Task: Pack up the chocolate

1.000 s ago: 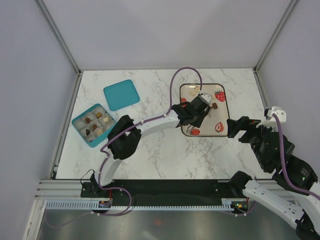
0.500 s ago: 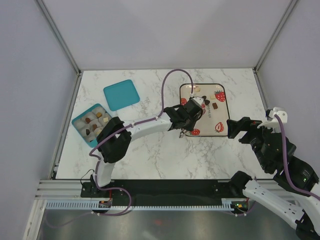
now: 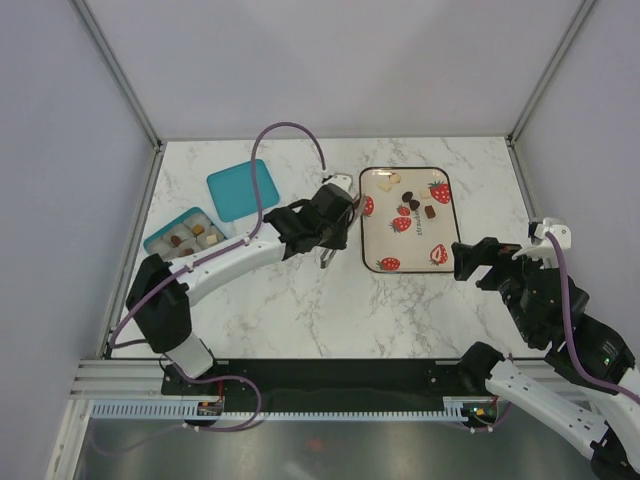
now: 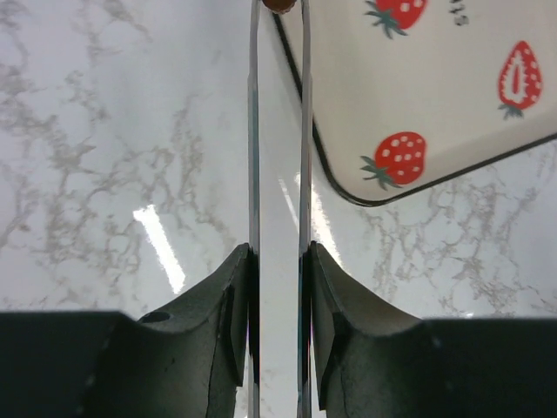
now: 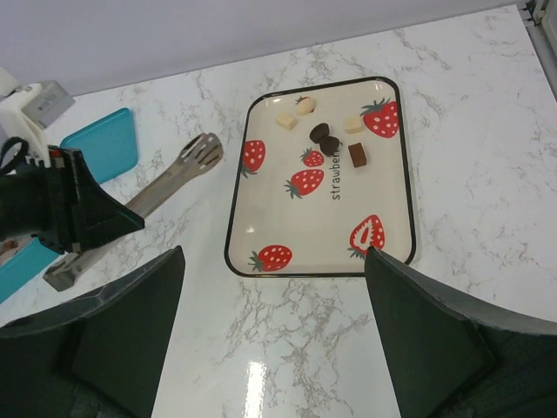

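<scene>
Several chocolate pieces (image 5: pixel 331 139), cream, dark and mid brown, lie in the upper half of the strawberry-print tray (image 5: pixel 402 218). My left gripper (image 4: pixel 278 252) is shut on the silver tongs (image 4: pixel 253 131) and hovers just left of the tray (image 3: pixel 447 255). A small brown chocolate piece (image 4: pixel 278 3) sits pinched between the tong tips at the top edge of the left wrist view. The teal box (image 3: pixel 180 215) at the left has pieces in its compartments, and my left arm partly covers it. My right gripper (image 5: pixel 274 252) stands open near the tray's lower right, holding nothing.
The teal lid (image 3: pixel 243 189) lies flat behind the box. The left arm stretches diagonally across the marble table (image 3: pixel 330 320) from the near left. Metal frame posts and grey walls close in the left, right and far sides.
The left arm has swung left, carrying the tongs from over the tray's middle to just past its left edge. The right arm has not moved.
</scene>
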Controlling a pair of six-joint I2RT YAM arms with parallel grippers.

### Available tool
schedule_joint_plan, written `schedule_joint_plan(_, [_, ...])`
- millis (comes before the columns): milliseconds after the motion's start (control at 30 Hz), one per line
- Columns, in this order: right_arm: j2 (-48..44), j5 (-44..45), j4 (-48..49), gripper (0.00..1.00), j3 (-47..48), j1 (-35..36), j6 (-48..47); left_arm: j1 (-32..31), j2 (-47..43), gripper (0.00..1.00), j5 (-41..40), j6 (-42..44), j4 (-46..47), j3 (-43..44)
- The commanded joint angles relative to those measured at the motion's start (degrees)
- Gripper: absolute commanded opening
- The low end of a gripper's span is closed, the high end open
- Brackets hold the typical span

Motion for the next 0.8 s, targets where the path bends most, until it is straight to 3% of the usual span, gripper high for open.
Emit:
schedule_joint_plan(0, [-1.19, -0.79, 0.2, 0.93, -0.75, 0.35, 0.21, 4.32, -6.13, 0.35, -3.14, -3.65, -1.55, -4.17])
schedule_joint_plan(267, [-1.63, -0.7, 0.73, 0.93, -2.33, 0.35, -1.45, 18.73, -17.65, 0.35, -0.68, -4.44, -4.53, -12.17])
schedule_joint_plan(567, [-0.84, -2.11, 3.27, 0.94, -4.01, 0.26, -3.74, 31.83, -27.75, 0.37, -3.67, -0.4, -15.86, -12.44])
schedule_joint_plan(767, [-0.84, -2.54, 5.56, 0.94, -4.97, 0.27, -5.32, 40.43, -34.96, 0.38, -4.63, 0.39, -17.64, -16.83])
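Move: Left of the left hand, some 37 cm away and about 3 cm farther out, sits the blue box of paper cups that the chocolate is bound for, roughly 14 cm lower. The empty blue lid lies about 23 cm left and 19 cm ahead of the hand; the strawberry tray's middle is some 17 cm to its right and 10 cm ahead. From the right hand the box is about 65 cm left, 13 cm ahead and 30 cm down. Carrying the round brown chocolate still pinched in the tips of the tongs, the left hand sweeps about 29 cm left, away from the strawberry tray and towards the blue box, first level, then rising some 5 cm over the second half. It turns about 40 degrees counter-clockwise on the way, so the tongs swing round to point nearly straight ahead; the fingers keep their grip on the tongs. ##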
